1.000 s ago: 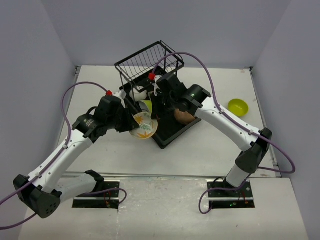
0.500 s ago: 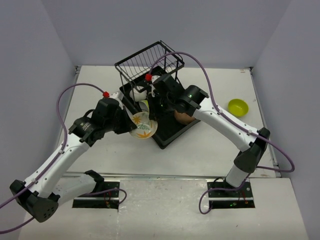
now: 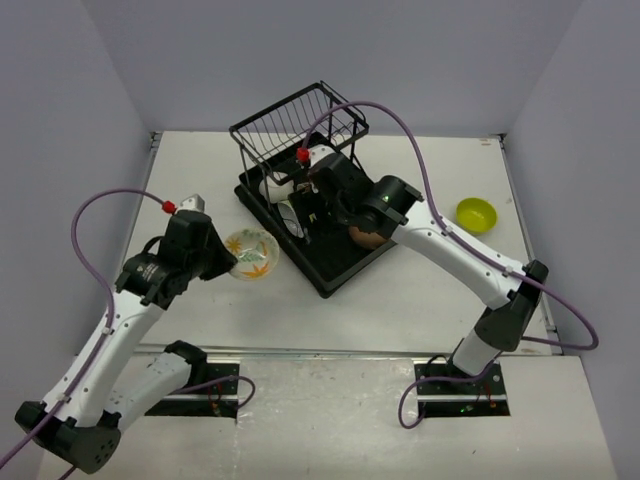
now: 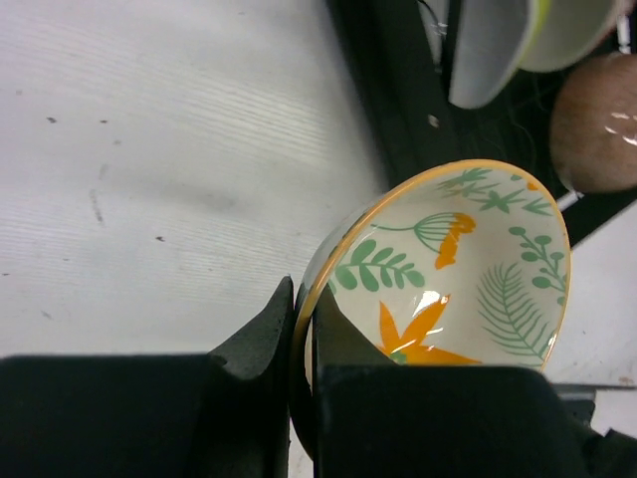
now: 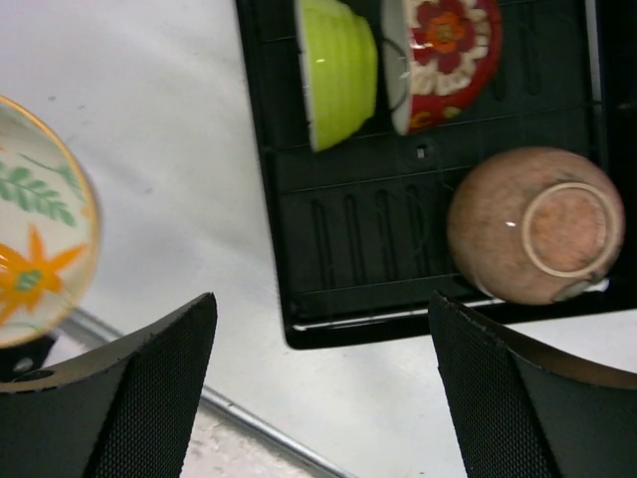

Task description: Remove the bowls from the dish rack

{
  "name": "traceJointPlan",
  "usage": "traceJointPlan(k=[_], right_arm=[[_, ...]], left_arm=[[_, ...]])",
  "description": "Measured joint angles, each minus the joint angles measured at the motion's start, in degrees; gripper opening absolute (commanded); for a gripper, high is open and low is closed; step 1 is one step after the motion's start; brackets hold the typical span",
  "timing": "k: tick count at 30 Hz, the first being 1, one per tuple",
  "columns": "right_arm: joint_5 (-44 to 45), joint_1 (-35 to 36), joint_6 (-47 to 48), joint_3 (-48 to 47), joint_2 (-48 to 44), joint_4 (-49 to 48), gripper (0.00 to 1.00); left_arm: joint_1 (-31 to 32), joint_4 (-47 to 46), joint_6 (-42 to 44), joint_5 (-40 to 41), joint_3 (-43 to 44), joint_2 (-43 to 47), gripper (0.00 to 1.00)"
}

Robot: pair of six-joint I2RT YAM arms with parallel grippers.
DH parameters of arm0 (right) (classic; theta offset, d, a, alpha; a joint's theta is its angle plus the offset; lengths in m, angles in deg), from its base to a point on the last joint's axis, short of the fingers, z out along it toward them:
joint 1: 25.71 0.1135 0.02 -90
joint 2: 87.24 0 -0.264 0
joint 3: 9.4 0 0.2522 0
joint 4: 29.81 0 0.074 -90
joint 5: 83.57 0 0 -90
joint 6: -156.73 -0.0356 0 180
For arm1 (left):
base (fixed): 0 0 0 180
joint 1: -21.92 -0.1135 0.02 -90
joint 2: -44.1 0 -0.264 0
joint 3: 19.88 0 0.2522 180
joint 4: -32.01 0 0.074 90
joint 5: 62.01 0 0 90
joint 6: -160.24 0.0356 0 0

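Note:
My left gripper (image 3: pixel 228 256) is shut on the rim of a white bowl with orange and green leaves (image 3: pixel 252 255), held over the table left of the black dish rack (image 3: pixel 330 268). In the left wrist view the fingers pinch the bowl's rim (image 4: pixel 302 309) and the bowl (image 4: pixel 448 269) tilts open to the camera. My right gripper (image 3: pixel 310 205) hovers open and empty over the rack. Its wrist view shows a lime-green bowl (image 5: pixel 338 70) and a red-patterned bowl (image 5: pixel 443 55) standing on edge. An upturned tan-brown bowl (image 5: pixel 534 224) lies on the rack tray (image 5: pixel 348 239).
A second lime-green bowl (image 3: pixel 476 212) sits upright on the table at the right. The raised wire basket (image 3: pixel 295 125) stands at the rack's far end. A white bowl (image 3: pixel 275 188) rests under it. Walls close the table on three sides.
My left gripper has carried the leaf-patterned bowl leftward, away from the rack's near-left edge and out over the table. The right gripper has stayed over the rack, shifting slightly.

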Motion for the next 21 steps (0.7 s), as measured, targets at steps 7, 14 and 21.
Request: traceJointPlan(k=[7,14,21], right_arm=[[11.04,-0.11,3.39,7.34,-2.05,-3.41,0.82],[21.35,-0.11,7.61,19.12,-2.14,-14.08,0.68],[30.23,-0.11,13.14,21.44,-2.12,-28.41,0.59]], left_arm=[[-20.65,-1.11,6.47,-4.83,-1.6,-4.46,0.0],[-36.54,-7.43,12.28,-11.26,-1.6,-13.88,0.0],[-43.17,-16.92,13.16,-16.0,-1.57,-23.54,0.0]])
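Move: My left hand already grips the patterned bowl by its rim. The open table it is bound for lies about 15 cm ahead, 18 to the left and 18 below; the green bowl is some 23 cm ahead, 11 right. From my empty right hand the red bowl is roughly 23 cm ahead, 1 left and 20 below; at that depth the green bowl is 17 ahead, 7 left, and the brown bowl 14 ahead, 13 right. I swing the patterned bowl away from the rack with my left hand, about 15 cm left and 10 forward while sinking some 7 cm, wrist turning counter-clockwise, grip kept. My right hand works over the rack towards the red and brown bowls: first down and right with some forward, then forward and slightly up, fingers tilting up towards level and swinging clockwise, their gap narrowing but staying open. ##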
